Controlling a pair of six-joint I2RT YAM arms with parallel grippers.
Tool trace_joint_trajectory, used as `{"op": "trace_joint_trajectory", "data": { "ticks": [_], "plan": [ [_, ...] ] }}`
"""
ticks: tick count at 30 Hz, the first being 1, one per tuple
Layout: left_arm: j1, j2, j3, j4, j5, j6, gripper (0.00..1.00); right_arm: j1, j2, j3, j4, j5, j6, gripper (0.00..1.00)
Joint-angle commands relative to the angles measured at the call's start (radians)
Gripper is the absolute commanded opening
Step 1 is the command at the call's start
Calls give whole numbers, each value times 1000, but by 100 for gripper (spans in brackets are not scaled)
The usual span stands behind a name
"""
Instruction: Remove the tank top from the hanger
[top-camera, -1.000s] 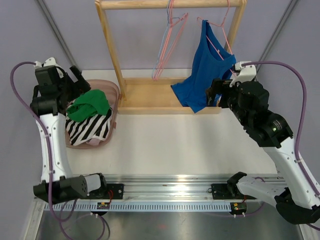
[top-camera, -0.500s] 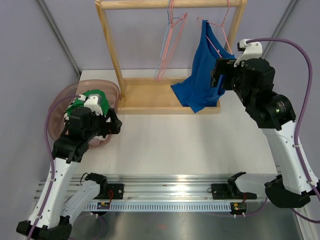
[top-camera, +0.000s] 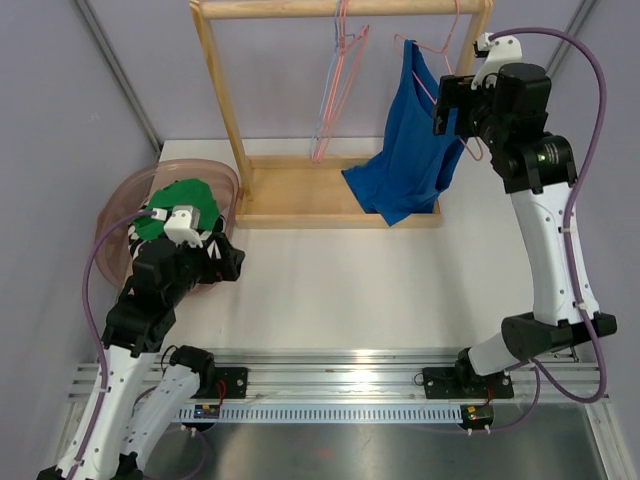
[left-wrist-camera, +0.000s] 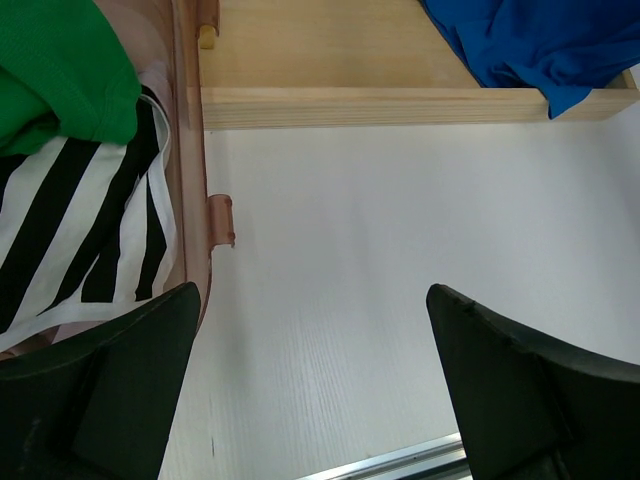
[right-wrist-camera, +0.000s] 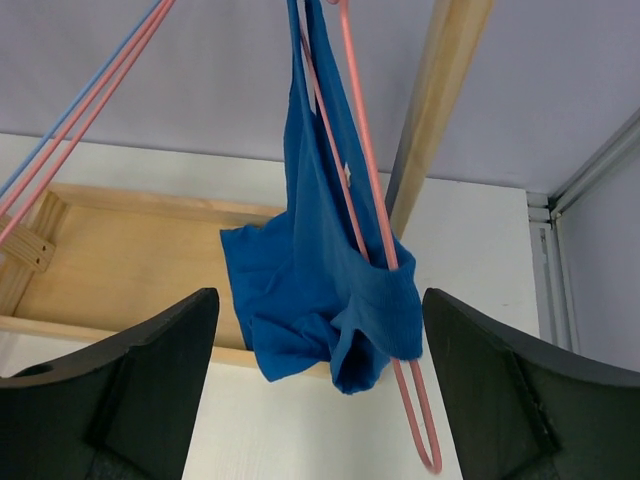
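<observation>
The blue tank top (top-camera: 405, 160) hangs by one strap on a pink wire hanger (top-camera: 432, 97) from the wooden rack's top bar, and its lower part is bunched on the rack's base. My right gripper (top-camera: 440, 108) is raised beside it, at the hanger's right arm, and is open. In the right wrist view the tank top (right-wrist-camera: 300, 270) and the hanger's lower loop (right-wrist-camera: 406, 406) lie ahead between the spread fingers of the gripper (right-wrist-camera: 320, 300), untouched. My left gripper (top-camera: 225, 260) hovers well above the table, open and empty (left-wrist-camera: 312, 295).
A pink basket (top-camera: 125, 190) at the left holds a green garment (top-camera: 180, 200) and a striped one (left-wrist-camera: 60, 230). The wooden rack (top-camera: 300, 190) stands at the back with empty blue and pink hangers (top-camera: 335, 90). Its right post (right-wrist-camera: 440, 100) is close behind the tank top.
The right arm has risen from the tank top's lower part to the hanger's height. The left arm has come away from above the basket, down toward the near table.
</observation>
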Motion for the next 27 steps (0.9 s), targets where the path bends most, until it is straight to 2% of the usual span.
{"op": "trace_joint_trajectory", "data": {
  "ticks": [1, 5, 7, 10, 12, 18, 19, 22, 24, 27],
  "plan": [
    [-5, 0, -9, 65, 25, 3, 99, -40, 64, 63, 35, -101, -60, 89],
    [-5, 19, -9, 68, 44, 5, 99, -61, 162, 147, 23, -106, -112, 78],
    [-5, 23, -9, 68, 49, 5, 99, -66, 185, 179, 27, -106, -138, 78],
    [-4, 27, -9, 70, 57, 5, 99, -68, 239, 224, 14, -146, -157, 67],
    [-4, 31, -12, 71, 66, 6, 99, -66, 259, 256, 0, -170, -163, 55],
    [-4, 39, -12, 73, 80, 6, 99, -68, 311, 322, -20, -221, -146, 30],
    [-5, 39, -12, 73, 81, 6, 99, -68, 314, 328, -25, -233, -129, 19],
    [-5, 40, -14, 74, 86, 6, 99, -68, 329, 366, -32, -293, -96, 4],
    [-5, 42, -12, 74, 89, 6, 99, -68, 329, 399, -31, -325, -76, 0],
    [-5, 42, -14, 74, 91, 6, 99, -68, 319, 435, -22, -356, -39, 0]
  ]
}}
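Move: From the right hand, the near side of the hanger carrying the blue tank top is about 8 cm ahead, 1 cm right and 4 cm below. The tank top's middle lies roughly 12 cm ahead, 3 cm left and 15 cm down; the rack's right post some 16 cm ahead, 7 cm right. Empty hangers hang about 11 cm ahead, 20 cm left. From the left hand, that hanger side is some 26 cm ahead, 48 cm right, 18 cm higher. Reach the open right gripper forward about 8 cm, sinking some 3 cm on the way, so its fingers straddle the near side of the tank top's hanger. Shut them on it as the reach slows, then ease the pinched hanger about 3 cm left and slightly up, turning the wrist some 10 degrees counter-clockwise. ##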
